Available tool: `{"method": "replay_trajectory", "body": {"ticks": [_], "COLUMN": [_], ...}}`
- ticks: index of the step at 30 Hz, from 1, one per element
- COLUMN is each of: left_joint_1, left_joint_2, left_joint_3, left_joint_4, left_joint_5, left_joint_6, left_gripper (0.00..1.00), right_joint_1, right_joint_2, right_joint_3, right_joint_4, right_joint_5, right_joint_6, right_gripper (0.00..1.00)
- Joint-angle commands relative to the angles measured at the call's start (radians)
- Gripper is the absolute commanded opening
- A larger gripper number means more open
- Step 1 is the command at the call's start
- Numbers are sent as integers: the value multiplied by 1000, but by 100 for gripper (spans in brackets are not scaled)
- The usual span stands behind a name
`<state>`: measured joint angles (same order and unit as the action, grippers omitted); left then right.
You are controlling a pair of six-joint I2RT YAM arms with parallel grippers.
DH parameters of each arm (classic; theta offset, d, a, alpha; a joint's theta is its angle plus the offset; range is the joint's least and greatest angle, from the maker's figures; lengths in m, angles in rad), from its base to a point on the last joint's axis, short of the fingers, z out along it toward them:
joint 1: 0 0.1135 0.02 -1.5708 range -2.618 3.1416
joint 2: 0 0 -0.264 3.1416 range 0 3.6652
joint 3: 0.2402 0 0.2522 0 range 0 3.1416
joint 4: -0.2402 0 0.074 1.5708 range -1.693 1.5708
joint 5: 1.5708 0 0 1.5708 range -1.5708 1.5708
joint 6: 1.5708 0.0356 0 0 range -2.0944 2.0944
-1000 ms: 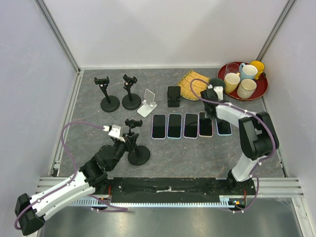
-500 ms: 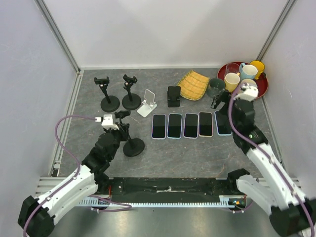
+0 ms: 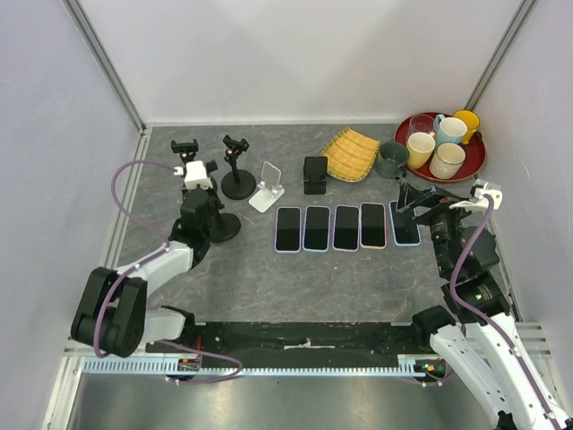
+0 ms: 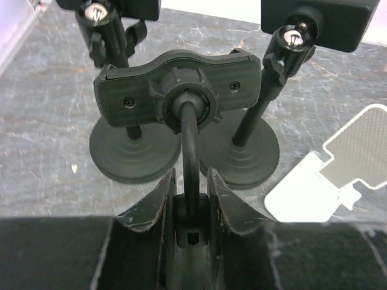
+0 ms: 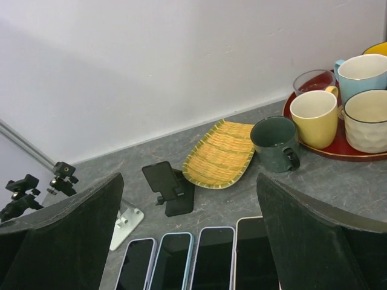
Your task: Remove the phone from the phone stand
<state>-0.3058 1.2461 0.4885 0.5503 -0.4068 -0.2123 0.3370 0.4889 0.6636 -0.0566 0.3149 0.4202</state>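
Observation:
My left gripper (image 3: 204,212) (image 4: 190,175) is shut on the thin stem of a black phone stand (image 4: 178,90), whose clamp head holds nothing. Its round base (image 3: 222,227) rests at the back left of the table, just in front of two more black clamp stands (image 3: 236,166) (image 4: 134,151). Several phones (image 3: 316,227) (image 5: 172,260) lie flat, side by side, in a row at mid-table; none sits on a stand. My right gripper (image 3: 414,204) (image 5: 188,179) hangs wide open with nothing in it, above the row's right end.
A white folding stand (image 3: 267,186) and a black desk stand (image 3: 314,175) (image 5: 172,188) stand behind the phones. Further back right are a bamboo dish (image 3: 351,153), a dark green mug (image 3: 391,159) and a red tray (image 3: 471,162) of mugs. Walls enclose three sides.
My left arm carried the black stand from the near left up to the other stands at the back left. My right gripper opened fully and drew back to the right.

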Motion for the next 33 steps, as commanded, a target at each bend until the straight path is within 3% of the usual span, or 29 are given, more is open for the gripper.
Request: {"method": "replay_trajectory", "body": {"ticks": [1,4,10,19,29,33], "left_joint_1": [14,13,14,13,11,13], "left_joint_2": [70,101,99,-36,-367,-551], "left_joint_3": [67,90,65,22,51,48], "left_joint_4": [169,172,178,27,-340,-377], "left_joint_5": [34,72,82,95,122,134], "left_joint_6": [181,211,174,15,-108,-107], "left_gripper": [8,11,25,60,79,90], "right_joint_1": [30,36,40,45,51,71], "right_joint_2": [-26,-36,-41,-67,-101,-124], "right_joint_3": [4,7,25,65,126,130], "right_joint_4": [28,23,5,-58,-143,-152], "right_joint_5": [35,39,33,32,101,180], "right_joint_6": [-21,-24,-29,-55,-159,-221], "right_gripper": [98,98,98,98,98,98]}}
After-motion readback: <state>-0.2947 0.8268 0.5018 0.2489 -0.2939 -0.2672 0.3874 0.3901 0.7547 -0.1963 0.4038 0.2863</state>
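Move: The left hand already grips the black phone stand by its neck, the stand's middle about 3 cm below the pinch. Ahead, two emptied black stands flank the line: one some 13 cm farther out and 6 cm left, the other 15 cm out and 6 cm right, middles 2 cm lower. The white stand is 10 cm ahead, 14 right and 8 down. The nearest phone lies level, 21 cm right and 12 down. From the right hand, the gripped stand is roughly 11 cm ahead, 50 left and 20 down. Forward about 2 cm towards the two emptied stands, the left hand eases the held stand the last bit, rolling its left side up a little, then opens its fingers wide and lets go of the neck. It backs off towards the robot by some 7 cm while rising about 8. The open right hand drifts back and up about 3 cm each, slightly right. ##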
